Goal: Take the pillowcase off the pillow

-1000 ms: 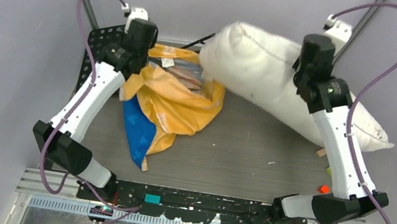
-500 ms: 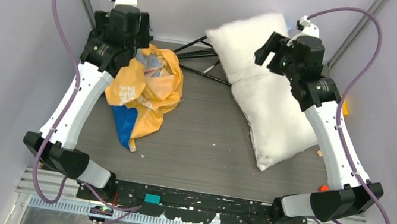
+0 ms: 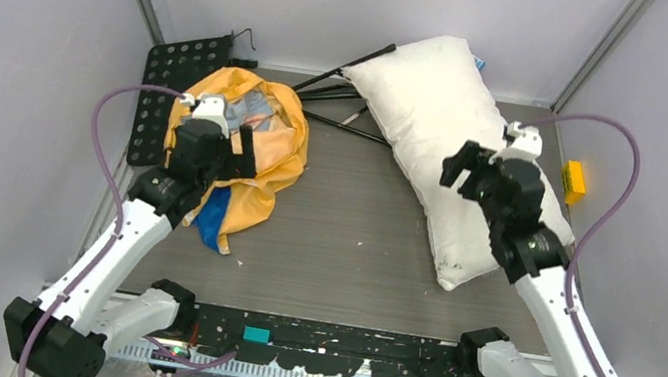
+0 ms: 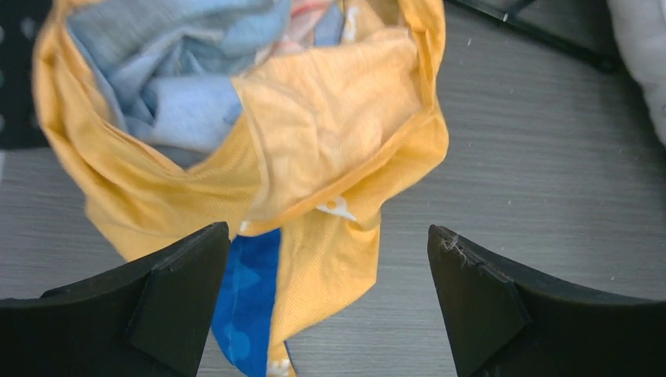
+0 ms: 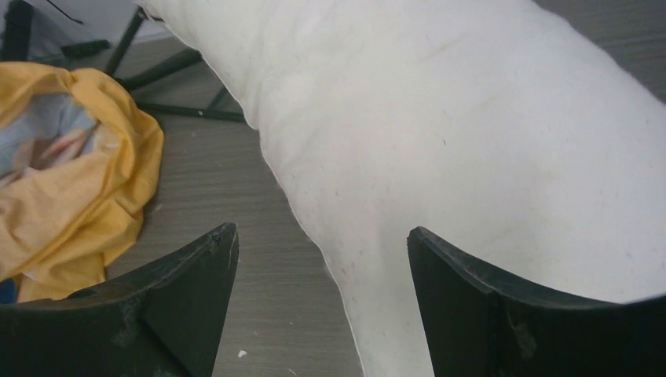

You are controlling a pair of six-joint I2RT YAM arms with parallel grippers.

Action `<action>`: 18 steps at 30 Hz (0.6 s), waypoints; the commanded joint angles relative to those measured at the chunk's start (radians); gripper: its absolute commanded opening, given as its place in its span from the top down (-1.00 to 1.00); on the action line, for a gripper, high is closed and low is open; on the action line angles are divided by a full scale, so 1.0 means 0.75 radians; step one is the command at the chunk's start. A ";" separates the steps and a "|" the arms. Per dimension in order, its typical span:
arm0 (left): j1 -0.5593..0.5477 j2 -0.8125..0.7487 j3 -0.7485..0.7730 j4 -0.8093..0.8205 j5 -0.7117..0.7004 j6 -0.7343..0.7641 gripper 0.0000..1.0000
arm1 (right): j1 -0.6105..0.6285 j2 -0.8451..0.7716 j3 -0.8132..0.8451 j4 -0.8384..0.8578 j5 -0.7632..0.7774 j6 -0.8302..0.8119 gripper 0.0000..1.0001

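Observation:
The pillowcase (image 3: 260, 152) lies in a crumpled heap at the back left of the table, orange-yellow face out, with a blue strip (image 3: 214, 215) at its near edge. It also shows in the left wrist view (image 4: 330, 141) and the right wrist view (image 5: 71, 196). The white pillow (image 3: 440, 134) lies bare and flat at the back right, apart from the pillowcase; it also shows in the right wrist view (image 5: 471, 141). My left gripper (image 3: 237, 151) (image 4: 326, 232) hovers open and empty above the heap's near edge. My right gripper (image 3: 471, 170) (image 5: 322, 232) hovers open and empty above the pillow's left edge.
A black perforated plate (image 3: 178, 63) lies at the back left behind the heap. Thin black rods (image 3: 346, 84) lie between heap and pillow at the back. A small yellow block (image 3: 572, 181) sits by the right wall. Grey walls close in on three sides.
The pillow has dropped flat onto the table at the right. The pillowcase has settled in a heap at the left. Both grippers have pulled back toward the near edge, off the fabric.

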State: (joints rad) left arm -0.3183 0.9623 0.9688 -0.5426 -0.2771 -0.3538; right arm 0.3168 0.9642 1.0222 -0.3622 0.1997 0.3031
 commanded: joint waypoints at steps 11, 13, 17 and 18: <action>-0.139 -0.142 -0.790 0.991 -0.287 0.303 -1.00 | -0.007 -0.198 -0.707 0.497 0.411 0.003 -0.70; -0.136 -0.130 -0.823 1.083 -0.283 0.340 -0.99 | -0.011 -0.120 -0.715 0.563 0.424 0.004 -0.71; -0.128 -0.012 -0.805 1.195 -0.340 0.402 -1.00 | -0.011 0.018 -0.745 0.694 0.517 -0.133 -0.78; -0.116 0.029 -0.810 1.244 -0.355 0.420 -1.00 | -0.012 0.030 -0.772 0.757 0.538 -0.186 -0.78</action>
State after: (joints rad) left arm -0.4202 0.9123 0.3500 0.1474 -0.4652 -0.1406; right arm 0.3168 0.9310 0.4942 0.0422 0.4725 0.2852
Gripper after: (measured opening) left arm 0.996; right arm 0.883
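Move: The pillowcase lies heaped about 10 cm ahead of the left hand, roughly level sideways and 20 cm below it; beyond it stands the perforated board, some 18 cm ahead and 12 cm to the left. The stripped pillow's middle is about 11 cm ahead of the right hand, straight in line and 22 cm below. From that hand the yellow block lies 12 cm ahead and 21 cm right, the black tripod 22 cm ahead and 25 cm left, both near the table. Down onto the pillow's near part comes the open right hand, sinking about 14 cm and drifting 5 cm left, easing back and then forward again, while turning some 15 degrees clockwise; its fingertips meet the cloth. Towards the heaped pillowcase the left hand, also open, drops about 14 cm, slipping slightly back, then comes forward and rises 2 cm, its left side rolling up. ##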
